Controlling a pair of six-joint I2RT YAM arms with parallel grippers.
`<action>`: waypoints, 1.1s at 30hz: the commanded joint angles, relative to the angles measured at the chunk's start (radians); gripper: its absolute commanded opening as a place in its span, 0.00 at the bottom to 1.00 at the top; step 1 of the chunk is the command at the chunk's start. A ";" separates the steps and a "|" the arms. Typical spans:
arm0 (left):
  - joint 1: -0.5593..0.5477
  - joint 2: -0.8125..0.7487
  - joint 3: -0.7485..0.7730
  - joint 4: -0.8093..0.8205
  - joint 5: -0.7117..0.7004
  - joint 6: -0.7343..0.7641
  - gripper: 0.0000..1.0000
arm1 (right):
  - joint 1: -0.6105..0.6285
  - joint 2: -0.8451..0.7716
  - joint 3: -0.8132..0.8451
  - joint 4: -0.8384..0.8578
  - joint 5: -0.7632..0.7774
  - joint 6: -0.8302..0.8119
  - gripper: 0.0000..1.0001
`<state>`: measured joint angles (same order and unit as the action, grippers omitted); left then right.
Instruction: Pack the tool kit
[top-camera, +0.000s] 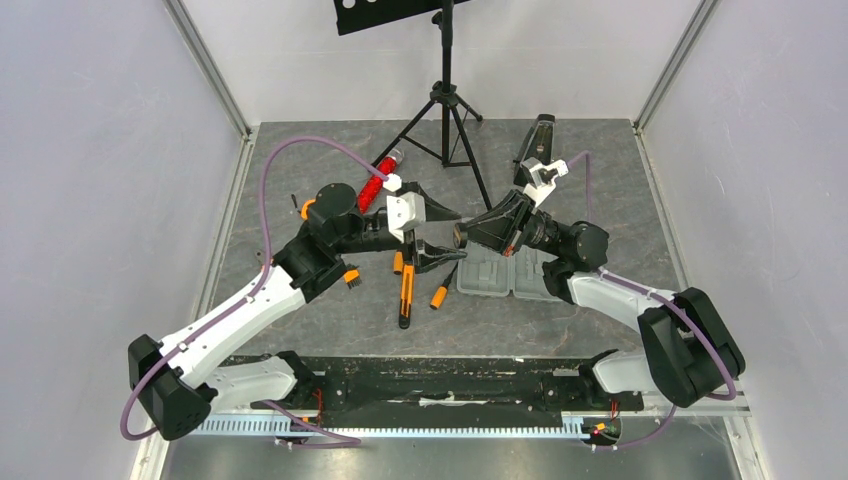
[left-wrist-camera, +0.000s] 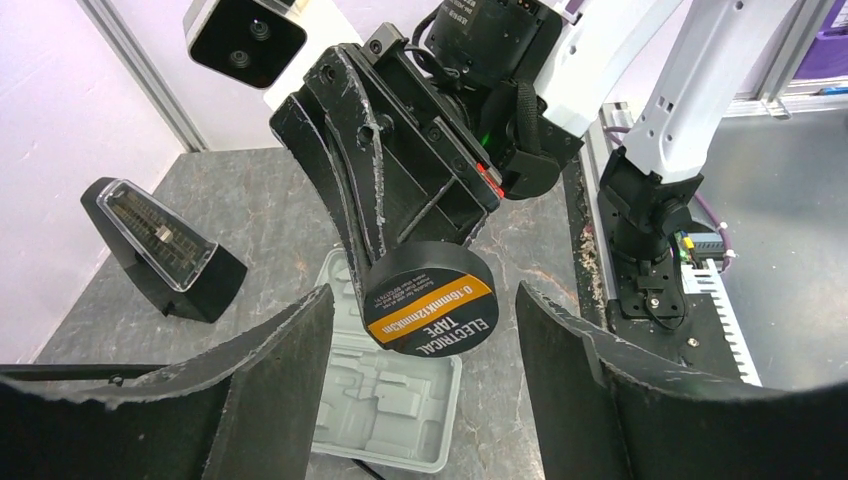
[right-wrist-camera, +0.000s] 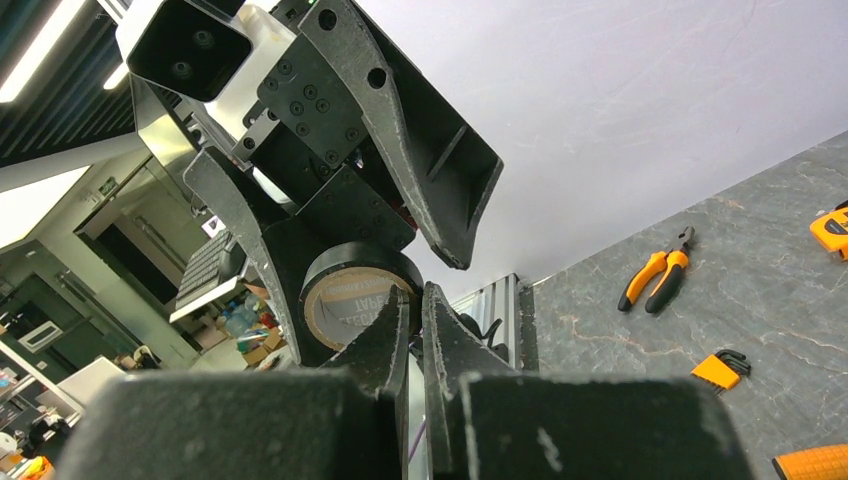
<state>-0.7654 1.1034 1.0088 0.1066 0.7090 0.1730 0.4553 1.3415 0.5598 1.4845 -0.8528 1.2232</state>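
The tool kit's grey case (top-camera: 505, 277) lies open on the table, its moulded recesses (left-wrist-camera: 385, 400) bare. Above its left edge my right gripper (right-wrist-camera: 415, 292) is shut on the wall of a black electrical tape roll (left-wrist-camera: 430, 298), one finger inside the core. My left gripper (left-wrist-camera: 425, 375) faces it, open, with a finger on each side of the roll and a gap to both. Orange-and-black tools (top-camera: 407, 292) lie left of the case. Pliers (right-wrist-camera: 657, 280) and a hex key set (right-wrist-camera: 722, 368) lie further off.
A black metronome (top-camera: 540, 135) stands at the back right, also seen in the left wrist view (left-wrist-camera: 160, 250). A red cylinder (top-camera: 375, 180) lies behind my left arm. A tripod stand (top-camera: 447, 100) rises at the back centre. White walls close in the table.
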 joint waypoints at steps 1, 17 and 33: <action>-0.006 0.008 0.042 0.035 0.009 0.018 0.72 | 0.008 0.004 0.042 0.118 -0.012 0.002 0.00; -0.006 -0.026 0.053 -0.070 -0.082 0.004 0.28 | -0.025 -0.005 -0.002 0.036 0.004 -0.051 0.25; -0.099 0.190 0.236 -0.688 -0.608 0.005 0.31 | -0.287 -0.283 0.062 -1.343 0.409 -0.865 0.53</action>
<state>-0.7956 1.2064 1.2064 -0.3931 0.2630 0.1722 0.1719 1.0973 0.4984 0.6994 -0.6975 0.7197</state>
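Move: My right hand holds the electrical tape by its rim, its middle about 2 cm left of and 1 cm above that hand. The tape already sits between my open left fingertips, barely 1 cm to their right. From the left hand, the open tool case lies some 10 cm ahead, 13 cm right and 31 cm down. Also from the left hand and 33 cm below, the short screwdriver is about 5 cm ahead, 1 cm left; the utility knife about 1 cm ahead, 11 cm left. I close my left fingers onto opposite sides of the tape's rim while the right still pinches it. Then I open the right fingers about halfway and pull that hand clear, forward, right and down some 15 cm over the case, fingers tipping down. My left hand keeps its grip, sinks and goes forward about 5 cm each, drifting left, turning counter-clockwise and tipping its fingers down. ##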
